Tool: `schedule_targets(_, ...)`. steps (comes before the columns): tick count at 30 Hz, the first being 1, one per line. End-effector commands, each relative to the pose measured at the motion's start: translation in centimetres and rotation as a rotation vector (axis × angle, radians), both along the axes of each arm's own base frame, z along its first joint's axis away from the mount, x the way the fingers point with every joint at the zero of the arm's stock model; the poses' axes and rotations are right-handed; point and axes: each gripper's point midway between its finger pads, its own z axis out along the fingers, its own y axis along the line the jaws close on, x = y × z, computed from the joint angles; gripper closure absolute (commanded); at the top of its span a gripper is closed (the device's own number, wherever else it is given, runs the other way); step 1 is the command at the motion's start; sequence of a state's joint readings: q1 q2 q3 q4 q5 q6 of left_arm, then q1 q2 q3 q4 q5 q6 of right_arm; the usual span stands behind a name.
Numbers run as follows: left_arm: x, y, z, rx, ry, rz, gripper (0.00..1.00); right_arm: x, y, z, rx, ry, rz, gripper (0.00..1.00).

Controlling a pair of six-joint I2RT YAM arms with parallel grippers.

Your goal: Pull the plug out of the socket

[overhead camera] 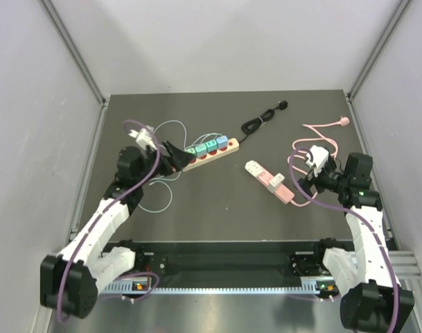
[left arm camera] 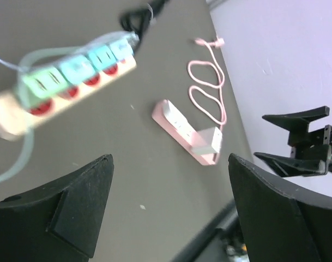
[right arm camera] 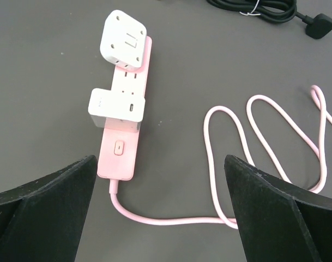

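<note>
A pink socket strip lies on the dark table with two white plugs in it: a square one at its far end and a block-shaped one at its middle. My right gripper hovers open above the strip's cable end, touching nothing. In the top view that pink strip lies just left of the right gripper. A cream socket strip carries green and blue plugs. My left gripper sits at its left end, and in its wrist view this gripper is open and empty.
The pink strip's cable loops over the table to the right, ending in a pink plug. A coiled black cable lies at the back. Thin pale cords curl near the left arm. Grey walls enclose the table.
</note>
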State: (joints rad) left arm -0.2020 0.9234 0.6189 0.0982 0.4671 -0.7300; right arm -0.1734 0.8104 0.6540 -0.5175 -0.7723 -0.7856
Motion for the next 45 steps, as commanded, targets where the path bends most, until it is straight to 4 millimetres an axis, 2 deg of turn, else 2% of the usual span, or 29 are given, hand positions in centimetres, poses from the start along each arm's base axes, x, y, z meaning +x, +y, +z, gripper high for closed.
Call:
schedule_targets(1,-0.2,-4.8,1.5,-0.161,0.05,-0.067,0.1,-0.2,0.3,0.6,-0.019,-0.048,0.045,0.0)
schedule_targets(3,-0.6,-7.3,1.1,-0.175,0.098,-0.077,0.12,-0.2,0.3,0.4,-0.02,-0.041,0.049,0.0)
schedule_targets(4,0.0,-8.0,0.0,-0.173,0.14,-0.058,0.14,-0.3,0.3,0.2,-0.021,-0.031,0.052,0.0)
schedule_targets(5,0.7,-8.4,0.1,-0.182,0.146,-0.018,0.17,-0.4,0.3,0.1,-0.025,-0.025,0.054,0.0)
schedule_targets(6,0.5,-9.7,-0.2,-0.201,0.186,-0.02,0.19,-0.4,0.3,0.0,-0.029,-0.018,0.059,0.0)
schedule_targets(7,1.0,-10.5,-1.8,-0.188,0.233,-0.006,0.19,-0.5,0.3,-0.2,-0.033,-0.009,0.067,0.0)
schedule_targets(9,1.5,-12.2,-2.0,-0.204,0.272,0.019,0.21,-0.7,0.2,-0.6,-0.038,0.02,0.068,0.0)
schedule_targets(10,1.9,-13.1,-3.7,-0.183,0.314,0.027,0.21,-0.6,0.1,-0.7,-0.042,0.022,0.07,0.0)
schedule_targets(12,2.2,-15.0,-3.9,-0.19,0.353,0.03,0.23,-0.7,0.0,-1.1,-0.049,0.034,0.068,0.0)
schedule_targets(13,2.5,-15.9,-5.5,-0.168,0.389,0.034,0.23,-0.7,0.0,-1.1,-0.051,0.033,0.068,0.0)
schedule_targets(15,3.1,-17.7,-6.8,-0.161,0.43,0.04,0.25,-0.8,0.0,-1.1,-0.056,0.029,0.07,0.0)
schedule_targets(17,3.6,-18.7,-7.7,-0.159,0.449,0.055,0.26,-0.8,-0.1,-1.2,-0.058,0.03,0.07,0.0)
schedule_targets(18,3.8,-19.5,-7.4,-0.174,0.453,0.058,0.27,-0.8,0.0,-1.2,-0.058,0.028,0.073,0.0)
schedule_targets(19,4.4,-19.7,-8.7,-0.16,0.465,0.09,0.27,-0.9,0.0,-1.3,-0.059,0.031,0.073,0.0)
schedule_targets(21,4.8,-20.9,-9.3,-0.15,0.473,0.095,0.28,-0.9,-0.1,-1.4,-0.059,0.036,0.074,0.0)
schedule_targets(26,6.1,-22.0,-10.7,-0.123,0.505,0.16,0.28,-1.0,0.0,-1.3,-0.058,0.035,0.08,0.0)
schedule_targets(33,6.6,-23.2,-13.1,-0.092,0.538,0.196,0.31,-1.1,0.0,-1.3,-0.055,0.033,0.082,0.0)
schedule_targets(45,7.1,-24.9,-14.3,-0.094,0.56,0.207,0.33,-1.1,-0.2,-1.3,-0.054,0.034,0.079,0.0)
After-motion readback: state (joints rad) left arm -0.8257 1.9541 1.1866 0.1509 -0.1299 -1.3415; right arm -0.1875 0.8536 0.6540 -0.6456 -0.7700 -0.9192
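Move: The far white plug, at the far-left end of the pink socket strip, lies roughly 26 cm to the left hand's right, 8 cm ahead and 20 cm below it. The near white plug sits some 7 cm right of the far one and 5 cm nearer; the strip with green and blue plugs is about 13 cm ahead of the left hand and 11 cm right. From the right hand, the far plug is about 13 cm ahead, 15 cm left and 13 cm down. The far white plug on the pink strip is what the left hand swoops to: some 24 cm right while sinking about 16 cm, with a smaller push forward, slowing as it nears. It tips its fingers down by some 30 degrees and draws them partly together, still open, with the plug in view between their tips. The right hand settles slightly down and back, open, then waits. ##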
